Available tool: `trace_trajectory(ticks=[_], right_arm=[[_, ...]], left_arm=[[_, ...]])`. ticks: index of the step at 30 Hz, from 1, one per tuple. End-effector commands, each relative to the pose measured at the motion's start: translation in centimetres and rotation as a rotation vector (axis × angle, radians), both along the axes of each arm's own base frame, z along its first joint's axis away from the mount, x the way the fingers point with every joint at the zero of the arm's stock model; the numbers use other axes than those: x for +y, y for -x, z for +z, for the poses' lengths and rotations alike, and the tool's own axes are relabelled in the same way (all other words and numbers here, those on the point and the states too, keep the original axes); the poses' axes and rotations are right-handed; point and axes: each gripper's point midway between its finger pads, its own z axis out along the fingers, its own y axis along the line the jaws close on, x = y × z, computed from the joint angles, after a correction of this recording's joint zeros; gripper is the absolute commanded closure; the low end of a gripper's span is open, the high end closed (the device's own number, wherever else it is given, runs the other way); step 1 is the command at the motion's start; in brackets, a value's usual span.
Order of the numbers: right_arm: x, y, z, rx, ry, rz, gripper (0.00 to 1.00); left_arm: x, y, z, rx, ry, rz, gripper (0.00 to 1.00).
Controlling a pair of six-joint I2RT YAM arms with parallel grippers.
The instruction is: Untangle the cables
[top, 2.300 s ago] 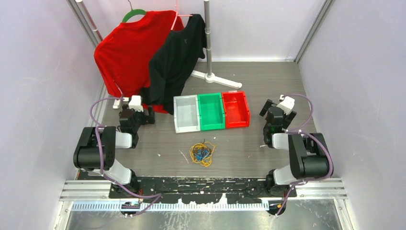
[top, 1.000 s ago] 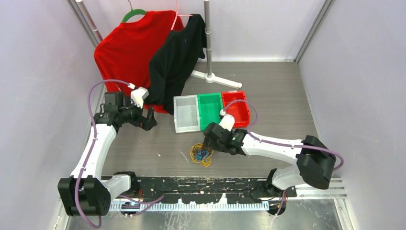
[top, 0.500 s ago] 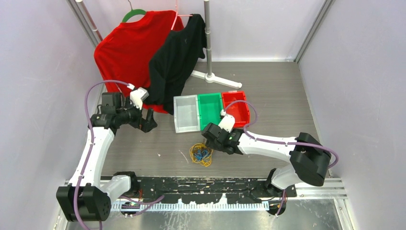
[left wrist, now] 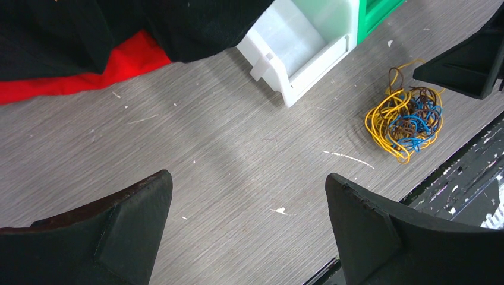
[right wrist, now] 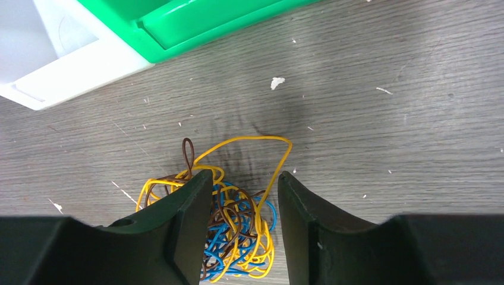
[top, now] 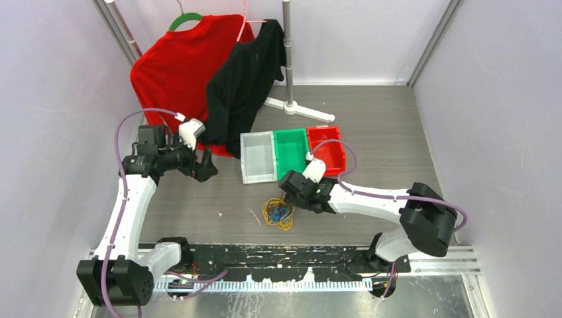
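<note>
The cables (top: 280, 213) are one tangled bunch of yellow, blue and brown wires lying on the grey table in front of the bins. My right gripper (top: 286, 193) hovers right over the bunch's far right edge. In the right wrist view its jaws (right wrist: 245, 178) stand partly open, straddling the cables (right wrist: 238, 228); one yellow loop arcs out past the fingertips. My left gripper (top: 207, 168) hangs wide open at the left, well away from the bunch. The left wrist view shows the cables (left wrist: 406, 117) at the far right and only bare table between its fingers (left wrist: 249, 181).
A white bin (top: 258, 158), a green bin (top: 291, 154) and a red bin (top: 326, 151) stand side by side just behind the cables. A red garment (top: 169, 73) and a black one (top: 245, 73) hang from a stand (top: 291, 106) at the back left.
Both arms unfolded from their rest poses. Over the last second the right gripper narrowed its jaws above the cables, and the left arm drifted slightly left.
</note>
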Motion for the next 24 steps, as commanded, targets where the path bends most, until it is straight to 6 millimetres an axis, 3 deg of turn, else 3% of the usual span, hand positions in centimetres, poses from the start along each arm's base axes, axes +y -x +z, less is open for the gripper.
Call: trace_trajectory(ticks=[1,10,14,17,20,24], right_arm=[[-0.2,-0.2,0.5,-0.021,-0.011,-0.038,0.50],[-0.5,0.0,0.1,-0.019,-0.017,-0.065,0.70],[-0.5,-0.1,0.6,-0.033,-0.020,-0.074,0.86],[-0.6,-1.0,3.0,-0.099,-0.032,-0.070,0.99],[0.2,-2.0,7.5,-0.195,-0.075,-0.016,0.99],[2.8,-2.3,13.5,-0.298,-0.205,0.119,0.99]], left_arm=[[-0.7,-0.1,2.9,-0.075,0.025,-0.042,0.00],[-0.8,0.1,3.5,-0.074,0.032,-0.049,0.01],[-0.9,0.2,3.8,-0.072,0.032,-0.050,0.00],[-1.0,0.6,3.9,-0.058,0.039,-0.058,0.00],[-1.3,1.0,4.3,-0.051,0.050,-0.074,0.00],[-1.9,1.8,5.2,-0.050,0.079,-0.109,0.00]])
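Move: The right hand hangs low over the far edge of the cable tangle: its middle is about 4 cm back, 1 cm to the left and some 3 cm below, with a loose yellow loop reaching up between the half-open fingers. The green bin's middle lies about 11 cm ahead and 2 cm to the right, the grey bin's 10 cm ahead and 7 cm left. From the left hand the tangle is roughly 10 cm back, 19 cm right and 16 cm down. The right hand settles about 1 cm down and slightly back into the tangle's far edge while its half-open fingers shut fully and pinch yellow cable, then it draws straight up some 5 cm, quickly and with a small forward pull, the fingertips tipping up a few degrees and keeping their hold. Off to the side, the left hand, open and empty, rises about 3 cm clear of everything. ##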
